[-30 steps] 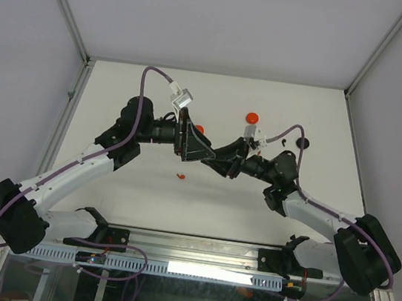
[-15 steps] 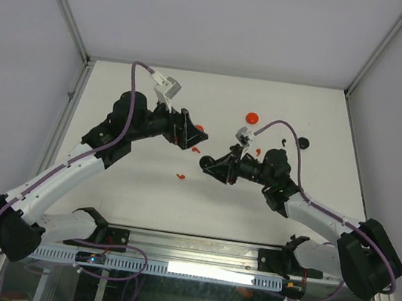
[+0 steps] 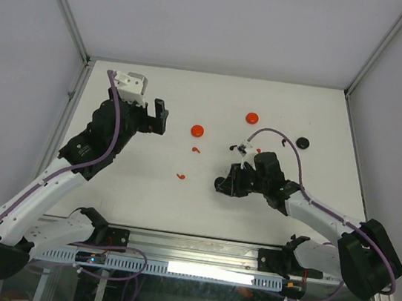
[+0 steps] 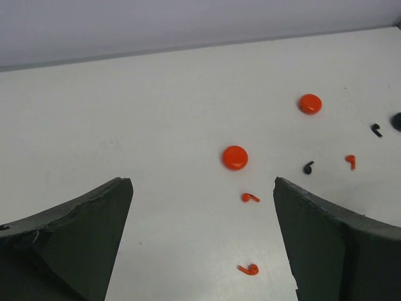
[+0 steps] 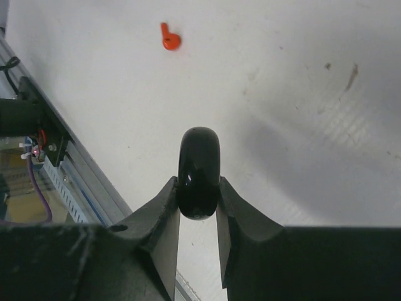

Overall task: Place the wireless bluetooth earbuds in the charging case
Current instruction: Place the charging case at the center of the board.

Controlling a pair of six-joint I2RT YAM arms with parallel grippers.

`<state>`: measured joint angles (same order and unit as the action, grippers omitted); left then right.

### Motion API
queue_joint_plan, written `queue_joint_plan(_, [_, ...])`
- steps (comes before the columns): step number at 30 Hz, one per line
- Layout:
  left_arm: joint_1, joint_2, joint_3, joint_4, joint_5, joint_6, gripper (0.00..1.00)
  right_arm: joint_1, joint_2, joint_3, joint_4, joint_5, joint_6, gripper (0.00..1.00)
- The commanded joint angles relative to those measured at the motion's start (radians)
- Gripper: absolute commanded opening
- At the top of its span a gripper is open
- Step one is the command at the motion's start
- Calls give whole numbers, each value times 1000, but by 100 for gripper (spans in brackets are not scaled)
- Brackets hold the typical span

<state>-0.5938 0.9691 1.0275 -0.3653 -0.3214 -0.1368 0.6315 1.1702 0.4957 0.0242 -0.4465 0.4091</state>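
Observation:
My right gripper (image 5: pixel 198 188) is shut on a glossy black round charging case (image 5: pixel 198 172), held edge-on just above the table right of centre (image 3: pixel 220 185). My left gripper (image 4: pixel 202 183) is wide open with nothing in it, raised at the back left (image 3: pixel 159 117). Small earbuds lie loose on the white table. Three are red (image 4: pixel 250 197) (image 4: pixel 249 269) (image 4: pixel 350 161) and two are black (image 4: pixel 307 167) (image 4: pixel 376 130). One red earbud (image 5: pixel 169 39) shows beyond the held case. From above, red earbuds (image 3: pixel 196 150) (image 3: pixel 180 176) lie between the two arms.
Two round red cases (image 3: pixel 197 130) (image 3: pixel 252 118) and a black one (image 3: pixel 303 142) sit toward the back of the table (image 3: pixel 143 187). Grey walls enclose the left, right and back. A metal rail (image 3: pixel 194 251) runs along the near edge.
The two grippers were together at the table's middle. My left arm has swung away to the back left and opened wide. My right gripper has come nearer and lower with the black case.

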Motion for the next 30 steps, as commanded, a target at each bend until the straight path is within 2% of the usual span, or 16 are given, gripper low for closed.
queue_joint_plan(1, [8, -82, -46, 66, -171, 90, 99, -6, 53, 54, -88, 44, 47, 2])
queue_joint_plan(6, [10, -76, -57, 66, -150, 98, 99, -6, 133, 60, -86, 53, 57, 3])
queue_joint_plan(10, [19, -75, -69, 73, -205, 50, 99, -12, 175, 63, -77, 71, 71, 7])
queue_joint_plan(14, [40, -80, -82, 95, -164, 24, 99, -20, 198, 71, -118, 104, 79, 24])
queue_joint_plan(16, [54, -72, -84, 101, -135, 7, 99, -21, 189, 75, -154, 128, 79, 39])
queue_joint_plan(20, [85, -42, -83, 102, -86, -28, 99, -21, 124, 82, -229, 174, 81, 57])
queue_joint_plan(26, [130, -24, -82, 87, -90, -65, 99, -22, 38, 138, -396, 288, 81, 76])
queue_joint_plan(30, [145, -38, -85, 77, -122, -75, 99, -22, 5, 215, -445, 369, 21, 98])
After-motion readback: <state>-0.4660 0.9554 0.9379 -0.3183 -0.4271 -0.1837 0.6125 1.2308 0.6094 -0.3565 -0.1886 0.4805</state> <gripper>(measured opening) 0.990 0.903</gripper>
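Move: The right hand has the black charging case pinched in its fingers. The spot on the board for it is about 6 cm below, roughly 2 cm to the right and 1 cm back. A lone red earbud lies some 13 cm left and 2 cm ahead of the hand; a black earbud lies about 16 cm ahead and 3 cm right. From the empty left hand, that spot is about 12 cm back, 24 cm right and 27 cm down. Still pinching the black case, the right hand lowers it about 6 cm onto the board, drifting slightly right and back as its fingers tip further down. Then the fingers open wide, let go of the case and draw off to the right and a little up. The open, empty left hand moves about 6 cm left, away from the case, sinking slightly and turning some 15 degrees counter-clockwise. ##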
